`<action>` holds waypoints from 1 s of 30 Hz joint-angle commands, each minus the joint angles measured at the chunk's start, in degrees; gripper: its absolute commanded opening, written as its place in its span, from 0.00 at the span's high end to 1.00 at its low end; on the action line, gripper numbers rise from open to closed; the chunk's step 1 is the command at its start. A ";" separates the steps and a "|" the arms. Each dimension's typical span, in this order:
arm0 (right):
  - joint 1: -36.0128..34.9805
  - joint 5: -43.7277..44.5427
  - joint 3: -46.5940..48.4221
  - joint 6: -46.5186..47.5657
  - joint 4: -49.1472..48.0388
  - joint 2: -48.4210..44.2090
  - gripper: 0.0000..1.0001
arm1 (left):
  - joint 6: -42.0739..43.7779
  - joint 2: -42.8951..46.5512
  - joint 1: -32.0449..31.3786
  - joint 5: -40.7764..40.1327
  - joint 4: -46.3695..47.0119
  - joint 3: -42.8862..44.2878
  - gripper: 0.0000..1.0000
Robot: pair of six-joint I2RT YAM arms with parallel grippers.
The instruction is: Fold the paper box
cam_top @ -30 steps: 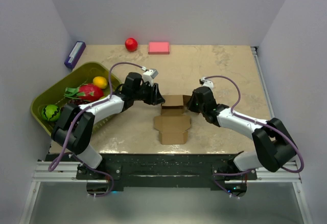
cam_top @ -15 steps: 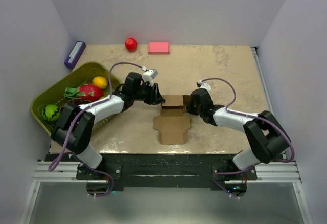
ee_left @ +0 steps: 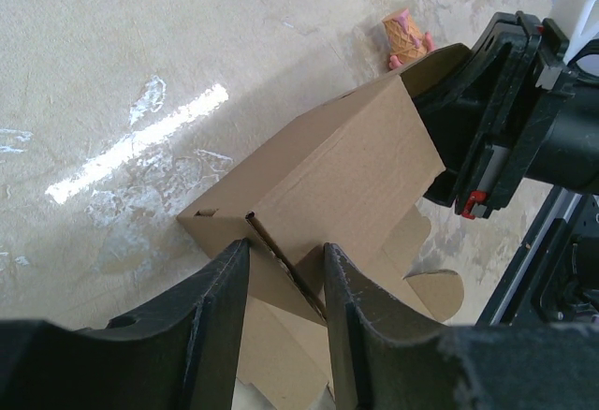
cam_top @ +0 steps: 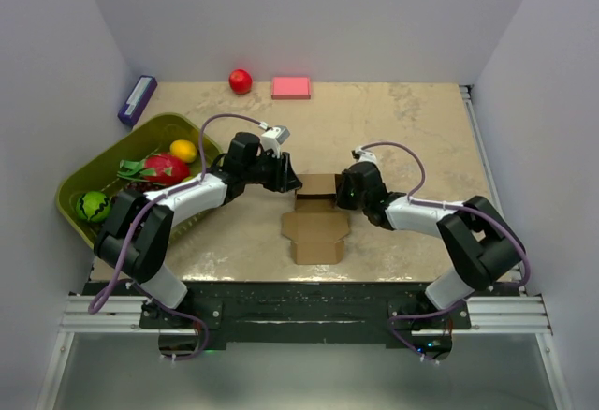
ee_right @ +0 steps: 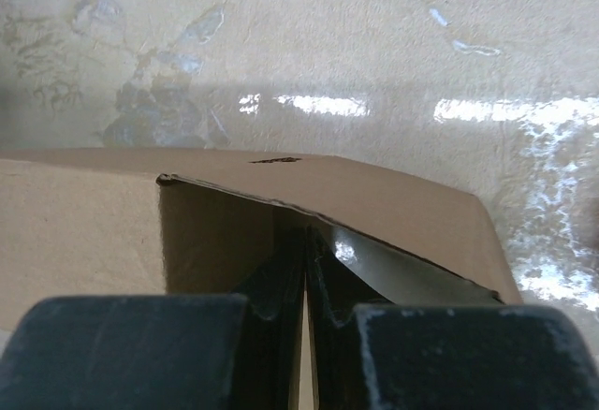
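The paper box [cam_top: 316,227] is brown cardboard in the middle of the table. Its far part is raised into a hollow sleeve and its flaps lie flat toward me. My left gripper [cam_top: 295,183] is at the sleeve's left end. In the left wrist view the box [ee_left: 346,167] fills the middle, and the left gripper [ee_left: 285,256] is open with a thin flap edge running slantwise between its fingers. My right gripper [cam_top: 342,190] is at the sleeve's right end. In the right wrist view it [ee_right: 306,237] is shut, fingertips tucked under the box's top panel [ee_right: 393,199].
A green basket [cam_top: 80,206] of toy fruit stands at the left. A purple box [cam_top: 137,99], a red ball [cam_top: 241,80] and a pink block [cam_top: 291,87] lie along the far edge. A small pinkish object [ee_left: 405,36] lies beyond the box.
The right gripper has closed and slid left into the box's right end. The left gripper and the box have hardly moved.
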State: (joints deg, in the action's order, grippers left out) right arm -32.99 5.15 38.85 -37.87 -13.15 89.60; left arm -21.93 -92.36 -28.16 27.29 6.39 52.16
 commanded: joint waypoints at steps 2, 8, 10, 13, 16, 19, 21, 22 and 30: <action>-0.76 -1.36 0.88 0.43 -2.67 1.36 0.94 | 1.10 -0.81 -0.31 0.13 -0.42 1.01 0.59; -1.90 -0.84 0.09 -0.80 -3.99 3.30 0.94 | 1.19 -0.72 -0.31 0.05 -0.42 1.01 0.59; -1.99 -0.40 0.08 -1.24 -3.47 3.65 0.95 | 1.19 -0.63 -0.31 0.05 -0.42 1.10 0.59; -1.90 0.39 0.17 -1.16 -2.41 2.69 0.95 | 1.37 -0.46 -0.31 -0.22 -0.59 1.10 0.59; -1.90 1.35 0.52 -0.37 0.48 -1.08 0.89 | 1.54 -0.54 -0.31 -0.57 -0.77 1.10 0.59; -1.90 1.62 0.96 0.60 4.96 -6.36 0.74 | 1.63 -0.63 -0.31 -0.74 -0.86 1.19 0.59; -1.90 1.80 1.23 1.39 9.27 -10.56 0.62 | 1.72 -0.63 -0.31 -0.83 -0.94 1.36 0.59; -1.99 2.14 1.31 1.74 10.76 -11.63 0.55 | 1.81 -0.54 -0.31 -0.92 -1.03 1.28 0.59; -1.90 6.71 2.54 3.41 26.23 -22.01 0.41 | 1.98 -0.37 -0.31 -1.18 -1.12 1.36 0.60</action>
State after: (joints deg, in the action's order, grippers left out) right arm -34.50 8.38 39.00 -36.16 5.04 71.18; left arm -21.65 -92.38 -28.21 26.96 6.31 52.29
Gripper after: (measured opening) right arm 0.571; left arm 0.409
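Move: The right gripper, almost shut, is already inside the box's open right end; the spot it works on lies about 1 cm left and 1 cm below it. From it, the box body's middle is some 5 cm left and 3 cm ahead, the flat front panel 5 cm left and 7 cm back, the ice cream toy about 8 cm right and 3 cm ahead. From the left gripper, that inner spot is about 8 cm right, 5 cm back and 7 cm lower. Keep the left gripper still at the box's left end to steady the body. Push the nearly shut right fingers about 1 cm farther left and down inside the right end, then spread them to just over half open and bring the hand out and away from the box, up some 7 cm, also back and to the right. ##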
